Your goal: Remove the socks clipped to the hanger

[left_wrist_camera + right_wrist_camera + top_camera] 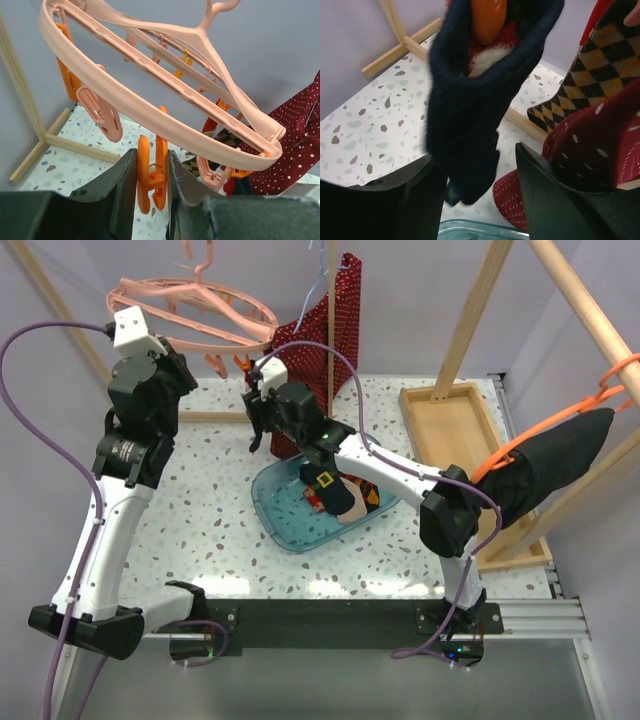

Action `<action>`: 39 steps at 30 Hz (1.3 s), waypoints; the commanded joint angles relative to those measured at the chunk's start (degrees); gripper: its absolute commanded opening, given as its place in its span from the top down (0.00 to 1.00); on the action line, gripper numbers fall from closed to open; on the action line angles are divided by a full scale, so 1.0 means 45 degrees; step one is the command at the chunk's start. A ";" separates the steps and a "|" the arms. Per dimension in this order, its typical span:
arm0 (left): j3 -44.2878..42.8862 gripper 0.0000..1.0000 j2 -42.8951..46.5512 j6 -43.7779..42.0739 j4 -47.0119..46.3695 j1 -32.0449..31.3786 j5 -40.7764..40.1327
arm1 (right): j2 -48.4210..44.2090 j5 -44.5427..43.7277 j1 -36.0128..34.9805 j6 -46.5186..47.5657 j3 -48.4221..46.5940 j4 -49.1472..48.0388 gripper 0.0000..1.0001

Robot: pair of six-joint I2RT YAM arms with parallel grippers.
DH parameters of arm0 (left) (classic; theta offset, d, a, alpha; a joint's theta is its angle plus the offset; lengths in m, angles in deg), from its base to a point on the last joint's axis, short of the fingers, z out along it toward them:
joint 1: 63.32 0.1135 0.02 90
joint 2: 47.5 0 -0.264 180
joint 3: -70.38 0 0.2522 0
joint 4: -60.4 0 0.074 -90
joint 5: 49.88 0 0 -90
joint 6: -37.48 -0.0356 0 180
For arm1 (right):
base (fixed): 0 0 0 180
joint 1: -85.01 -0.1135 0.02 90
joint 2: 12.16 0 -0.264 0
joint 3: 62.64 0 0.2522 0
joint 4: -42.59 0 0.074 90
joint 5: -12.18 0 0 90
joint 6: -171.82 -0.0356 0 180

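Note:
The salmon-pink ring hanger [150, 107] hangs tilted at the back left, also seen from above as the hanger [195, 310]. My left gripper [152, 157] is shut on an orange clip [152, 175] under the ring, with both jaws pressing its sides. A dark navy sock [470, 115] hangs from another orange clip [487, 20] and dangles between the jaws of my right gripper [474, 154]. That gripper is open, with a gap on the right side. An argyle sock [600, 65] hangs just beside it. More socks [345, 495] lie in the blue tray [275, 510].
A red white-dotted garment [325, 335] hangs right behind the socks and brushes my right finger [555, 195]. A black cloth on an orange hanger [560, 460] hangs at the right. A wooden tray [455, 430] and wooden frame posts [470, 325] stand at the back right.

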 commanded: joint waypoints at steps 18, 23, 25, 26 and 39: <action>0.1203 0.51 0.0978 0.0325 -0.0255 0.0069 0.2861 | -0.1746 0.1839 0.0006 -0.0720 0.0696 0.0063 1.00; 0.1457 0.46 0.1368 0.0676 -0.0138 0.0069 0.4560 | -0.2117 0.2112 -0.0013 -0.0720 0.0617 0.0943 1.00; 0.1750 0.45 0.1739 0.0774 -0.0216 0.0069 0.5358 | -0.2390 0.2230 -0.0013 -0.0740 0.0832 0.0943 1.00; 0.1848 0.44 0.1933 0.0929 -0.0371 0.0069 0.5614 | -0.2450 0.2230 0.0006 -0.0759 0.0833 0.1098 1.00; 0.1382 0.43 -0.0016 0.3802 -0.1818 -0.0301 0.8588 | -0.3582 0.4260 -0.0013 -0.0740 0.2373 0.0009 1.00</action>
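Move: The left gripper still pinches an empty orange clip on the ring; the navy sock's clip sits about 10 cm to its right, 5 cm ahead and at much its height. A peach clip hangs some 4 cm left of the navy sock's clip, and the checkered sock about 11 cm beyond it. The navy sock's middle is only about 2 cm ahead of, 1 cm left of and 3 cm above the open right fingers, with the dotted cloth roughly 10 cm ahead and 9 cm right of them. Shut the right gripper on the hanging navy sock, then draw it back towards the base about 7 cm, rising a few centimetres, keeping the pinch. Meanwhile open the left fingers off the empty clip and bring that gripper some 11 cm right towards the navy sock's clip, backing off a little before reaching forward again, the wrist swinging about 35 degrees clockwise and the fingers spread wider. ##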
